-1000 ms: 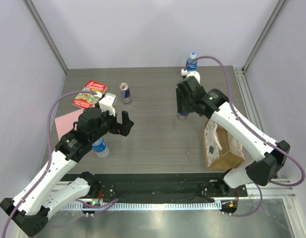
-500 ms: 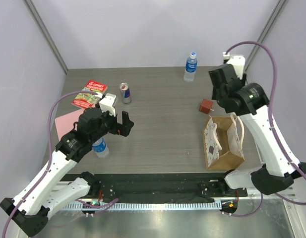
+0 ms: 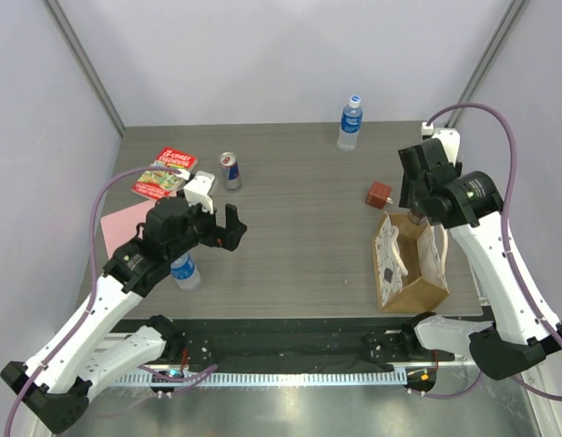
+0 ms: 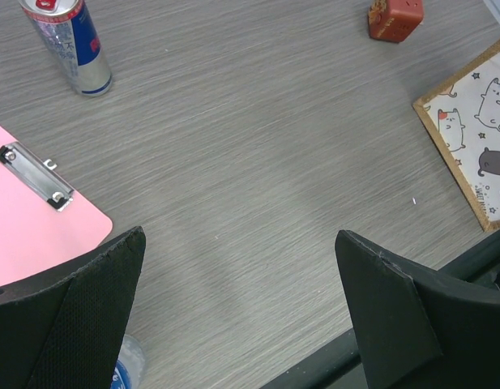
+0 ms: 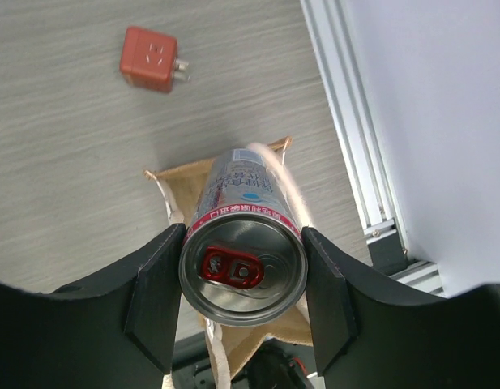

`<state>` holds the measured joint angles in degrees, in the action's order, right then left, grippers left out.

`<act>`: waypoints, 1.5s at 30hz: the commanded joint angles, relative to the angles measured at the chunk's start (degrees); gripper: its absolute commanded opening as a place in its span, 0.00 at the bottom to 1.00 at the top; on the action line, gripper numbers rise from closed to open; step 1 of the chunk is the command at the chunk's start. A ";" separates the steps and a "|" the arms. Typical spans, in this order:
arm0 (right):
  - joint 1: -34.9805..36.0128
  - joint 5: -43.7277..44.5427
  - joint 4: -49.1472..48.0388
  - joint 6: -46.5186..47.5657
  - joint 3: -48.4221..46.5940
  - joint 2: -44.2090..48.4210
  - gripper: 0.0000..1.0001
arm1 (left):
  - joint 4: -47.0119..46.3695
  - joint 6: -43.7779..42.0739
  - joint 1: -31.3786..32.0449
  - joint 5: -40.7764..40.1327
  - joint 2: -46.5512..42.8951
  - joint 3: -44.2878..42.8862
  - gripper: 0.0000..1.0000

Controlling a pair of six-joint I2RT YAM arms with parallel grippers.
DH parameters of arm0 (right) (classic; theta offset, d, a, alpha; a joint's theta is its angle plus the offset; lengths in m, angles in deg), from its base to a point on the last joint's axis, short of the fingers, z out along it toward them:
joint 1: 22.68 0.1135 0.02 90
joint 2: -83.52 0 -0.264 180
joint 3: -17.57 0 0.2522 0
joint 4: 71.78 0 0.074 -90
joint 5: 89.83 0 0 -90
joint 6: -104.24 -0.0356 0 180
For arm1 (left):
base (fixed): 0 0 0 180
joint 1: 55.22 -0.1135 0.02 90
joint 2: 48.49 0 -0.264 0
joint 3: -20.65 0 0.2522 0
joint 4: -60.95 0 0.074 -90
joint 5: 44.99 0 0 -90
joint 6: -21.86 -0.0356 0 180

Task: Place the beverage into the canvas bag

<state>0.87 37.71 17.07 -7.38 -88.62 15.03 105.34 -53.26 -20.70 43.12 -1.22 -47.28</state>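
Note:
The beverage [image 5: 243,267] is a silver can with a red pull tab, and my right gripper [image 5: 243,284] is shut on it, a finger on each side. It hangs top-up over the far end of the canvas bag [image 5: 175,185], whose cream rope handle shows behind the can. In the top view the tan bag [image 3: 410,264] stands at the right near edge with the right gripper [image 3: 419,193] above its far rim; the can is hidden there. My left gripper [image 3: 228,228] hovers open over bare table at left, and in its own view [image 4: 241,308] nothing sits between the fingers.
A Red Bull can [image 3: 230,170] and a red book [image 3: 164,173] lie at back left. A water bottle [image 3: 351,121] stands at the back, another [image 3: 184,270] by the left arm. A red plug block [image 3: 380,194] sits just beyond the bag. A pink clipboard [image 3: 121,223] lies left. A metal rail [image 5: 355,162] borders the right.
The right arm has carried the can from the middle back of the table to the right and now holds it over the bag's far end. The left arm has not moved.

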 commanded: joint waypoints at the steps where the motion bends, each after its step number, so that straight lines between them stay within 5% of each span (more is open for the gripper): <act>1: 0.09 -0.89 -3.98 -1.66 0.84 0.90 0.01 | -2.33 0.51 0.11 0.84 -0.25 0.12 1.00; 10: 0.00 -1.77 -6.61 -1.84 1.71 -0.07 0.01 | -2.33 0.51 0.11 1.10 -0.51 0.12 1.00; 17: -1.40 0.60 -16.99 -4.12 19.10 2.66 0.01 | -2.60 0.77 0.11 1.63 -0.33 0.30 1.00; 23: -5.26 0.87 -20.42 -4.21 24.12 2.31 0.01 | -2.59 0.95 0.11 3.21 0.37 0.21 1.00; 41: -11.86 -10.90 -25.60 -2.72 27.82 1.43 0.01 | -2.77 1.12 0.11 3.30 0.37 0.30 1.00; 45: -12.30 -7.75 -27.97 -2.37 30.37 1.08 0.01 | -2.77 1.12 0.11 3.38 0.28 0.30 1.00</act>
<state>-10.87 27.67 -4.52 -10.05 -59.64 15.65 104.97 -52.10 -20.70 45.63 -0.85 -47.17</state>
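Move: The canned drink, already gripped by the right hand, is bound for the canvas bag, whose middle lies about 4 cm back, 1 cm to the right and 17 cm below that hand. The red adapter sits on the table some 16 cm ahead, 5 cm left and 22 cm down; the blue-label water bottle stands roughly 30 cm ahead, 11 cm left and 14 cm down. From the idle left hand the bag is about 44 cm right, 2 cm back and 11 cm below. The can goes down into the far end of the open bag, still pinched in the right hand: after a slight dip and pause, the hand sinks quickly, then eases lower, some 14 cm in all. It edges a little forward, drifting left and then right on the way, while turning under 10 degrees clockwise and tipping slightly further down. ##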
